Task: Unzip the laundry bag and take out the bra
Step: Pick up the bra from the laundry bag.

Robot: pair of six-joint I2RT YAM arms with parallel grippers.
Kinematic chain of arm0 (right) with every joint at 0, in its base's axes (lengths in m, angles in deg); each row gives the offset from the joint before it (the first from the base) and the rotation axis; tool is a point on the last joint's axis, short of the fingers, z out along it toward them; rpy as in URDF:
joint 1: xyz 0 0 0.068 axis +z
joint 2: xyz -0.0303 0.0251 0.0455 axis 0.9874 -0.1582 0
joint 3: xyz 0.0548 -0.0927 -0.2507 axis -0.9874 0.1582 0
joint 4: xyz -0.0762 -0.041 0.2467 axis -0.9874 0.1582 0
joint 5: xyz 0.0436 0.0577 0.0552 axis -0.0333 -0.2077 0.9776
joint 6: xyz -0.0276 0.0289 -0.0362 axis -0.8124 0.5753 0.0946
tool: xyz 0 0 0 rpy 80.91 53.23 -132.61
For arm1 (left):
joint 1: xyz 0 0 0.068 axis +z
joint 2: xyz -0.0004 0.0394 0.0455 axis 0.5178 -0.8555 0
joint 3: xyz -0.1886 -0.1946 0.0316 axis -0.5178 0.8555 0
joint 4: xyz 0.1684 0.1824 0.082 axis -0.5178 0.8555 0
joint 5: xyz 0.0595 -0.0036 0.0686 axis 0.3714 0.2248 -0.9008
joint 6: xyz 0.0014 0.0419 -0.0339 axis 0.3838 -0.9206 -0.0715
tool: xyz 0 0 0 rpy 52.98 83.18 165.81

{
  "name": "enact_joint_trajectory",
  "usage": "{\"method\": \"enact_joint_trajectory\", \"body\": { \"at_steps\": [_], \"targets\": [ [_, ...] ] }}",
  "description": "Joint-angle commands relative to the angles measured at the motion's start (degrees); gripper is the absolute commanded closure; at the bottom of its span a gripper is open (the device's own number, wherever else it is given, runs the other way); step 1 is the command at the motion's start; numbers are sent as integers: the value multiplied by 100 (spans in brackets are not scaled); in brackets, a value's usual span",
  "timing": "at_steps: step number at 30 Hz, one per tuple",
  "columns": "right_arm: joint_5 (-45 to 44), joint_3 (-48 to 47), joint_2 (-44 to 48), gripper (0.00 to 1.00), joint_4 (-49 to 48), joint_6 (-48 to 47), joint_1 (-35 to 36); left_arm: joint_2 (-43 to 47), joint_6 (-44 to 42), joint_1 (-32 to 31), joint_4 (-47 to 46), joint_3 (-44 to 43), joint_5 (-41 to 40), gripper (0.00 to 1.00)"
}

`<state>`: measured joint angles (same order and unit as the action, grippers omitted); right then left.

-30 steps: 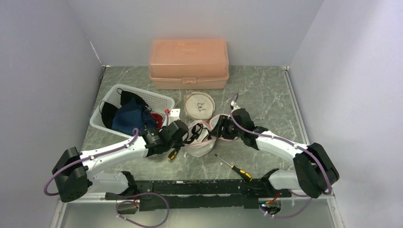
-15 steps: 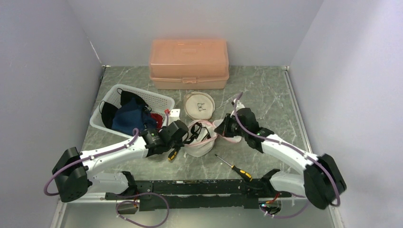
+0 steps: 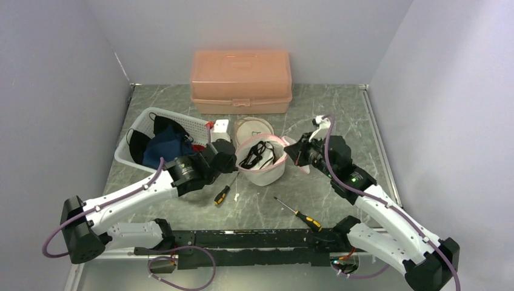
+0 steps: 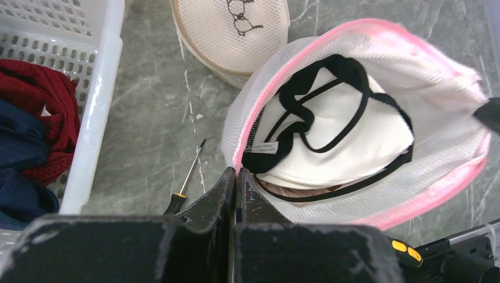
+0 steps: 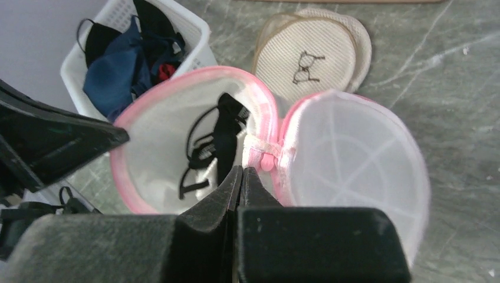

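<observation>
The laundry bag (image 3: pixel 262 174) is a round white mesh pouch with a pink rim, unzipped and hanging mouth-up between my two grippers. Its lid flap (image 5: pixel 354 177) falls open to the right. The bra (image 4: pixel 354 138) is white with black straps and lies inside the bag, where the top view (image 3: pixel 257 154) and the right wrist view (image 5: pixel 227 135) also show it. My left gripper (image 4: pixel 236 173) is shut on the pink rim at the bag's left side (image 3: pixel 235 162). My right gripper (image 5: pixel 242 170) is shut on the rim by the flap's hinge (image 3: pixel 290 153).
A white basket (image 3: pixel 203 125) of dark clothes stands at the left, and a salmon lidded box (image 3: pixel 241 80) at the back. A second round mesh bag (image 3: pixel 251 127) lies behind the held one. Two screwdrivers (image 3: pixel 222 194) (image 3: pixel 298 214) lie on the marble table near the arms.
My right gripper has shut on the bag's rim. Both arms have risen and moved away from the bases, lifting the bag and spreading its mouth wider. The small white block sits farther back.
</observation>
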<state>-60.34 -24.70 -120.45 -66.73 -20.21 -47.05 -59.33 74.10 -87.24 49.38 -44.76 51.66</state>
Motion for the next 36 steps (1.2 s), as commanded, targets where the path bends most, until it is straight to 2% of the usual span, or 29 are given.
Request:
{"method": "enact_joint_trajectory", "body": {
  "at_steps": [1,7,12,13,15,17,19,23,28,36],
  "targets": [
    [-257,544,111,100,-52,-65,44,0,5,9,-127,284,-151,97],
    [-283,1754,269,100,-537,377,55,-577,632,13,60,861,143,97],
    [-275,1920,344,100,-496,462,135,-529,814,8,-104,1234,344,97],
    [-345,1893,383,95,-395,480,148,-487,809,14,-94,1232,359,97],
    [-557,1799,525,68,-158,511,149,-406,725,9,-115,1212,407,97],
    [-746,1667,713,46,66,551,155,-331,655,2,-166,1193,460,97],
    [-897,1483,873,36,314,602,157,-276,600,0,-227,1177,516,97],
    [-571,948,898,33,624,772,149,-243,535,2,-355,1150,635,97],
    [212,340,334,33,774,1039,183,-259,468,2,-688,1136,851,97],
    [109,-69,-560,33,939,1031,242,-437,390,6,-848,1018,968,97]
  ]
}}
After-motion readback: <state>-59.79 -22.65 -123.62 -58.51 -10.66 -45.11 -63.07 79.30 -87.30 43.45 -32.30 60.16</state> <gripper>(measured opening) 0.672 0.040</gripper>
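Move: Both hands hold the raised mesh bag's pink rim. The bra inside lies about 3 cm ahead of the left hand, 6 cm to its right and 8 cm below. From the right hand it is roughly 11 cm left, level fore and aft, 11 cm below; the white round bag stands some 12 cm ahead, 12 cm left and 20 cm below that hand. The nearer screwdriver lies about 6 cm back, 4 cm left and 19 cm below the left hand. Both hands lower the bag some 12 cm; the right opens, frees its rim and rises 10 cm leftwards. ##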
